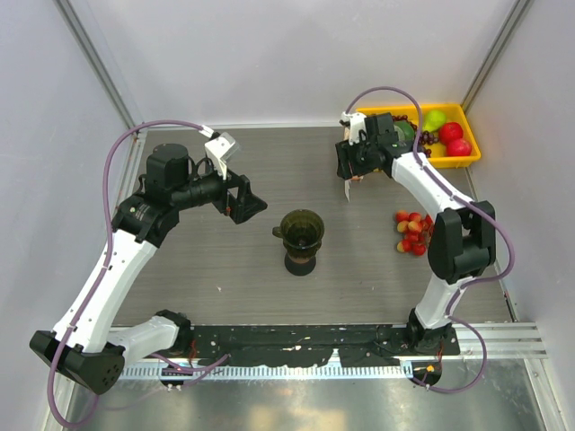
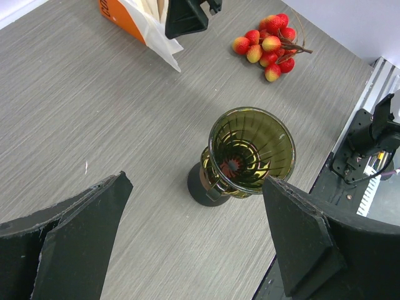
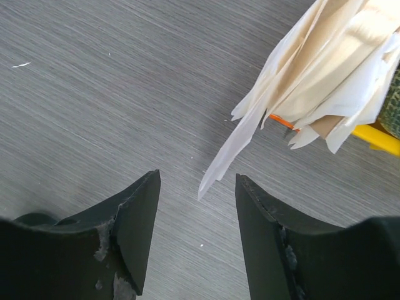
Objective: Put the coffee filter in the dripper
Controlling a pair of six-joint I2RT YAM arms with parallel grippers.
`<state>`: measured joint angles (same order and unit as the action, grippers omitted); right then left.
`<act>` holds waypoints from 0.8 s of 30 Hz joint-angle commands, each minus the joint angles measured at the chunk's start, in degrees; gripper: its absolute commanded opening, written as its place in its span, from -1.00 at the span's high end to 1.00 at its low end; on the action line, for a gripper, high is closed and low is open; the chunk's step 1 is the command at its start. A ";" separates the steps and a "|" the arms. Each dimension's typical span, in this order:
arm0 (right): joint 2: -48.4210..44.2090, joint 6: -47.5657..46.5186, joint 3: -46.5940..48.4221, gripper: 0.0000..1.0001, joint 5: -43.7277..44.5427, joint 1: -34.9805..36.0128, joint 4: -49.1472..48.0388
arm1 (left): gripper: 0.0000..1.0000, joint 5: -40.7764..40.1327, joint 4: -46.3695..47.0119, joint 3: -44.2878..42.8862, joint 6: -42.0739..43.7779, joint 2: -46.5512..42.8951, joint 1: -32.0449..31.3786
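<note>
The dripper [image 1: 303, 230], a dark olive translucent funnel, stands upright on a small black cup [image 1: 300, 263] mid-table; in the left wrist view the dripper [image 2: 251, 150] is empty. My left gripper [image 1: 249, 206] is open and empty, left of the dripper, which lies ahead of its fingertips [image 2: 195, 187]. My right gripper [image 1: 349, 182] is open at the back right, over the pack of white papers [image 3: 331, 62]. One thin white coffee filter [image 3: 234, 147] sticks out of the pack, its tip between my right gripper's [image 3: 197, 187] open fingertips, not held.
A yellow tray [image 1: 469, 128] with red and green fruit stands at the back right corner. A bunch of red-yellow lychees [image 1: 412, 232] lies right of the dripper. The pack's orange edge [image 2: 119, 15] shows in the left wrist view.
</note>
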<state>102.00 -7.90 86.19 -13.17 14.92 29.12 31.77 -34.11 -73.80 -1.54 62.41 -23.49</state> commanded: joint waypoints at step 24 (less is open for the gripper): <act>-1.35 -1.77 2.31 0.90 8.16 0.11 -0.30 | -0.98 1.37 1.85 -1.17 -0.57 -0.62 0.28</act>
<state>106.89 -8.93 86.94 -6.68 15.35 29.21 31.83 -34.11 -73.80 -1.52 62.41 -23.49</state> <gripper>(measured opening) 0.062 0.993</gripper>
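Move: The foremost coffee filter hangs out of its carton just beyond the right hand, its middle about 5 cm ahead, 2 cm to the right and 4 cm lower. The carton's middle lies some 8 cm ahead, 4 cm right and 8 cm down; the melon is roughly 9 cm ahead, 10 cm right and 8 cm below the hand. From the left hand the filter is some 24 cm ahead, 24 cm right and 21 cm lower. The coffee filter's loose near corner is what the right hand goes for: half-open, it sinks about 4 cm towards it, easing slightly right and forward. Low beside the carton it nearly stops, and the fingers shut almost completely, their tips at that thin corner and seeming to pinch it, before the hand rises a touch. ##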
